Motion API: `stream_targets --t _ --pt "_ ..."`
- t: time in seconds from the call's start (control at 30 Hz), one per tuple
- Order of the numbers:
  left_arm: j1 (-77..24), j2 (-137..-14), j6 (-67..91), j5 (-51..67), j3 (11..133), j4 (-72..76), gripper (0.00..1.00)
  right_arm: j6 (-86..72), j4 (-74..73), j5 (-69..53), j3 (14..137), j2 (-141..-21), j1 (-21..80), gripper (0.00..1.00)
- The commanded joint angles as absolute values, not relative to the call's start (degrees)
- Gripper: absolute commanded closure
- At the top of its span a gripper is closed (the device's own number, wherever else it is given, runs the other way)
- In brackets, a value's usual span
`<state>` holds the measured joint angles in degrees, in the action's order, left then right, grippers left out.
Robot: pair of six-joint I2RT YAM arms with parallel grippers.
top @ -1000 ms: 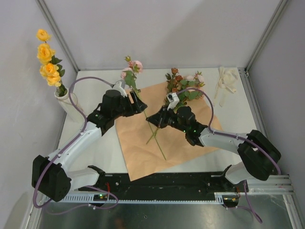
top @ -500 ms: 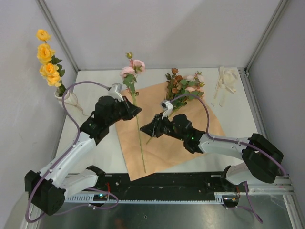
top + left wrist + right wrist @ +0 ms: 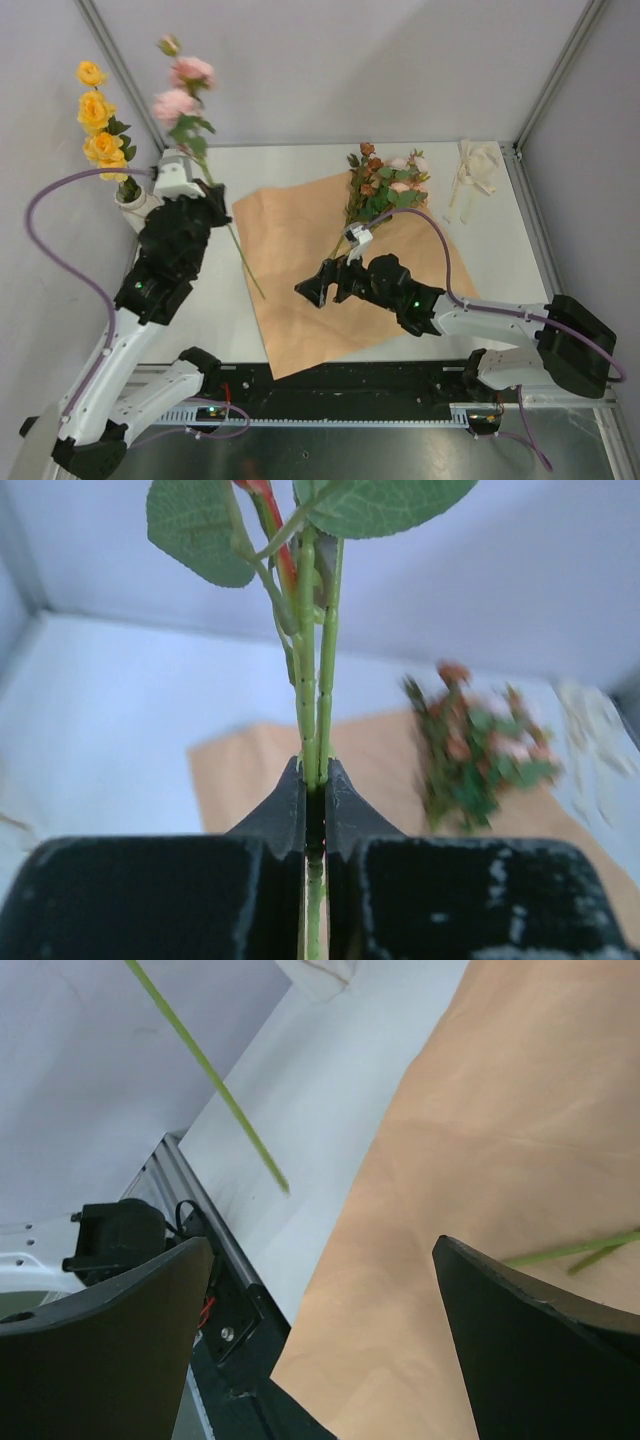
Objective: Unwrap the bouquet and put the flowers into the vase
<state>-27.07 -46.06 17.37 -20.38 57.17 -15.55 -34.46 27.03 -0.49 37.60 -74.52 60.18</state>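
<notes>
My left gripper (image 3: 216,207) is shut on the green stem (image 3: 315,700) of a pink flower (image 3: 180,85) and holds it up near the left wall; the stem's lower end hangs over the table. Beside it stands the cream vase (image 3: 133,207) with yellow flowers (image 3: 100,115) in it, partly hidden by my left arm. The remaining flowers (image 3: 385,185) lie on the far part of the unfolded peach paper (image 3: 300,300). My right gripper (image 3: 322,287) hovers open over the paper, nothing between its fingers (image 3: 150,1300).
The cream ribbon (image 3: 476,168) lies loose at the far right corner of the table. Metal frame posts (image 3: 115,70) rise at the back corners. The black mounting rail (image 3: 350,385) runs along the near edge.
My left gripper shut on the pink flower's stem and lifted it up and left toward the vase. My right gripper let the stem go, opened wide and drew back toward the near edge.
</notes>
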Motion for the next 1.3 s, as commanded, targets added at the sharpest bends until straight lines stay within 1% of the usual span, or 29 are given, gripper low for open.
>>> stream_targets --t 0.0,0.13,0.2,0.37,0.53,0.7,0.93,1.17,1.27 --pt "-26.78 -45.07 0.73 -39.76 64.75 -9.69 1.0 -31.79 25.24 5.25 36.79 -70.23 60.52 0.01" --pt "-26.12 -46.58 -14.03 -45.81 66.39 5.26 1.0 -31.02 23.98 5.63 36.65 -68.42 60.45 0.01" --pt "-23.54 -48.18 -17.68 -47.71 67.4 10.68 1.0 -30.94 23.16 5.47 36.61 -67.53 60.51 0.01" --pt "-12.4 -52.33 -13.62 -42.45 72.17 13.55 1.0 -32.04 22.7 5.23 34.59 -65.93 61.21 0.01" --pt "-5.58 -55.49 -12.32 -39.14 75.52 16.24 1.0 -31.96 21.63 5.0 33.56 -64.19 61.48 0.01" --pt "-3.79 -58.67 -17.97 -38.46 80.4 16.93 1.0 -31.61 21.36 4.6 33.57 -63.34 61.5 0.01" --pt "-0.32 -62.61 -18.75 -36.67 83.37 20.68 1.0 -31.67 21.04 4.08 33.57 -62.72 61.55 0.01" --pt "2.27 -69.36 -28.27 -36.13 83.19 30.27 1.0 -31.26 17.72 4.11 33.32 -59.93 61.53 0.01" --pt "3.76 -72.03 -28.68 -35.61 81.82 35.18 1.0 -30.97 15.89 4.44 33.11 -58.38 61.51 0.01"
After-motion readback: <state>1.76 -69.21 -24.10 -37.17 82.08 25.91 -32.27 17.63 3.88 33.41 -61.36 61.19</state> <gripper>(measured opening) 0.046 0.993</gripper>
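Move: The left hand already grips the pink roses by their stems. The vase they are bound for stands about 21 cm to its left and 8 cm farther out, its middle some 23 cm lower; the yellow blossoms in it are about 21 cm left, 13 cm ahead and 9 cm higher. The brown paper's middle is some 24 cm right, 2 cm ahead and 35 cm below. From the right hand the vase lies roughly 44 cm left, 18 cm ahead and 7 cm down. Keeping its pinch on the pink roses' stems, the left hand sweeps left and up together, about 22 cm each way, to high over the vase; most of the sideways travel comes early, then it mainly climbs and finally eases forward. The wrist swings some 50 degrees counter-clockwise and tips the fingertips upward. The right hand, empty and wide open, drifts about 4 cm right. ##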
